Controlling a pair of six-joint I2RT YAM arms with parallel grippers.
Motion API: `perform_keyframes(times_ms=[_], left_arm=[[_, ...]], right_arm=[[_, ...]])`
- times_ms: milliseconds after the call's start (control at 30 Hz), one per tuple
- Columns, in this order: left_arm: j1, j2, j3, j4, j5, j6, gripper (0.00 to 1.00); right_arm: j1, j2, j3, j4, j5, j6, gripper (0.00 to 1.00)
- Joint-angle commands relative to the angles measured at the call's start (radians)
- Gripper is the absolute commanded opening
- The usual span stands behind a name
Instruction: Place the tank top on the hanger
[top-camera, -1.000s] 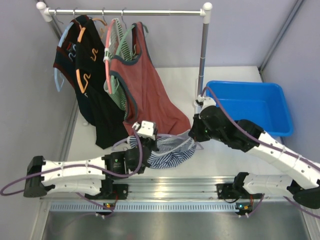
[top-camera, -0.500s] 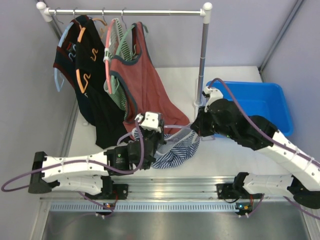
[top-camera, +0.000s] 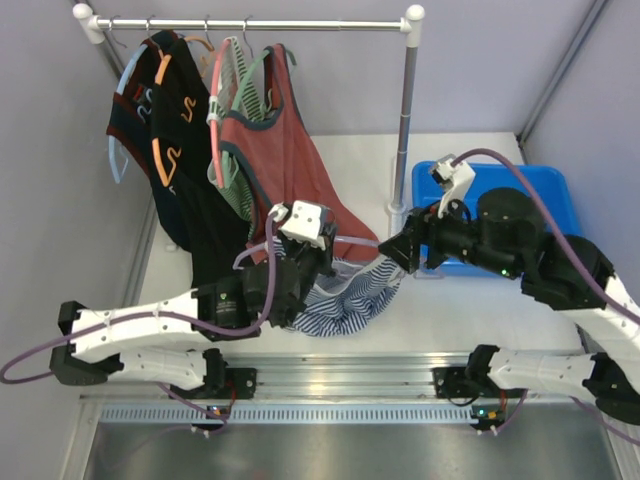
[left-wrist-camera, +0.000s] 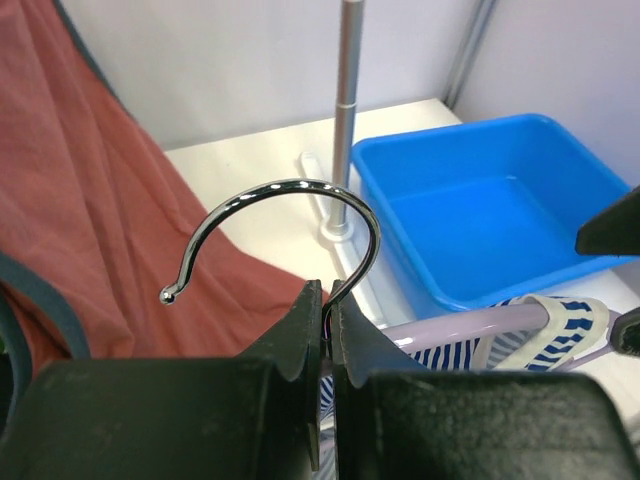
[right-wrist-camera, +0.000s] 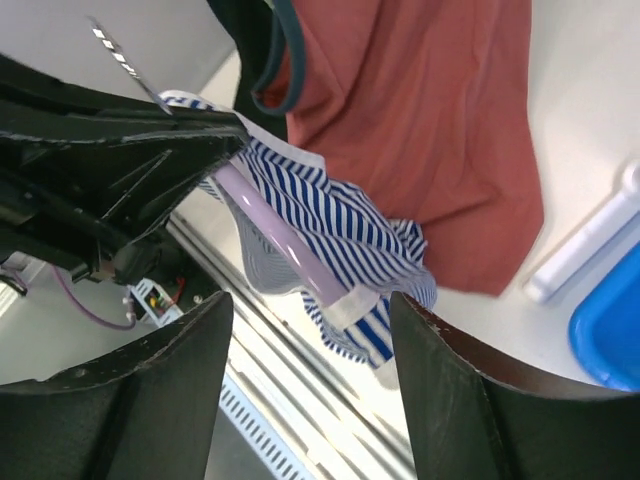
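The lilac hanger (top-camera: 356, 242) is held up above the table by my left gripper (top-camera: 312, 262), which is shut on the base of its metal hook (left-wrist-camera: 300, 200). The navy-and-white striped tank top (top-camera: 345, 296) is draped over the hanger's arm (left-wrist-camera: 470, 325) and sags below it. In the right wrist view the lilac arm (right-wrist-camera: 275, 240) ends at a white-trimmed strap (right-wrist-camera: 345, 308). My right gripper (top-camera: 395, 250) is open, and its jaws stand wide either side of that arm end (right-wrist-camera: 308, 300) without touching it.
A rail (top-camera: 250, 24) at the back left carries black garments (top-camera: 180, 150), a green-striped top (top-camera: 236, 120) and a rust-red tank top (top-camera: 290, 170) hanging close behind the hanger. The rail post (top-camera: 405, 130) and a blue bin (top-camera: 500, 205) stand at the right.
My left gripper has lifted the hanger and striped top up and to the right. The right arm has swung back to the right, its gripper staying by the hanger's right end.
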Motion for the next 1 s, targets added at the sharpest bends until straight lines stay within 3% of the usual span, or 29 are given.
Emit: perform_keyframes(times_ms=[0, 133, 333, 567, 700, 967], left_arm=[[-0.003, 0.001, 0.136, -0.094, 0.098, 0.012, 0.0], [-0.003, 0.013, 0.28, -0.201, 0.182, 0.016, 0.0], [-0.005, 0.085, 0.491, -0.362, 0.279, 0.055, 0.0], [-0.005, 0.124, 0.55, -0.365, 0.319, 0.105, 0.0], [-0.003, 0.142, 0.562, -0.341, 0.316, 0.122, 0.0], [-0.003, 0.157, 0.547, -0.252, 0.29, 0.165, 0.0]], right_arm=[[0.014, -0.036, 0.089, 0.058, -0.038, -0.166, 0.63], [0.014, -0.033, 0.15, 0.024, -0.053, -0.258, 0.63], [0.014, -0.025, 0.172, 0.023, -0.2, -0.293, 0.63], [0.014, -0.015, 0.152, 0.029, -0.243, -0.273, 0.62], [0.014, -0.019, 0.13, 0.03, -0.245, -0.255, 0.48], [0.016, -0.057, 0.058, 0.027, -0.216, -0.232, 0.43]])
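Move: Some 4 cm ahead and 4 cm left of the right hand, about 4 cm below it, is the strap-covered hanger end. From the left hand, which already pinches the hanger under its hook, that end is about 12 cm right, 1 cm back and 2 cm lower. From the right hand the red tank top hangs about 18 cm ahead and 18 cm left, roughly level; the blue bin sits some 23 cm ahead, 27 cm right and 20 cm below. Lifting the hanger about 9 cm, the left hand keeps its pinch below the hook, turns clockwise nearly 20 degrees and shifts a little right and back, bringing the strap-covered end towards the right hand. The open right hand rises some 6 cm, then draws back 3 cm and sinks about half that rise, tipping its fingers up and turning counter-clockwise; late on, the fingers narrow by about a third around the hanger end without shutting. ##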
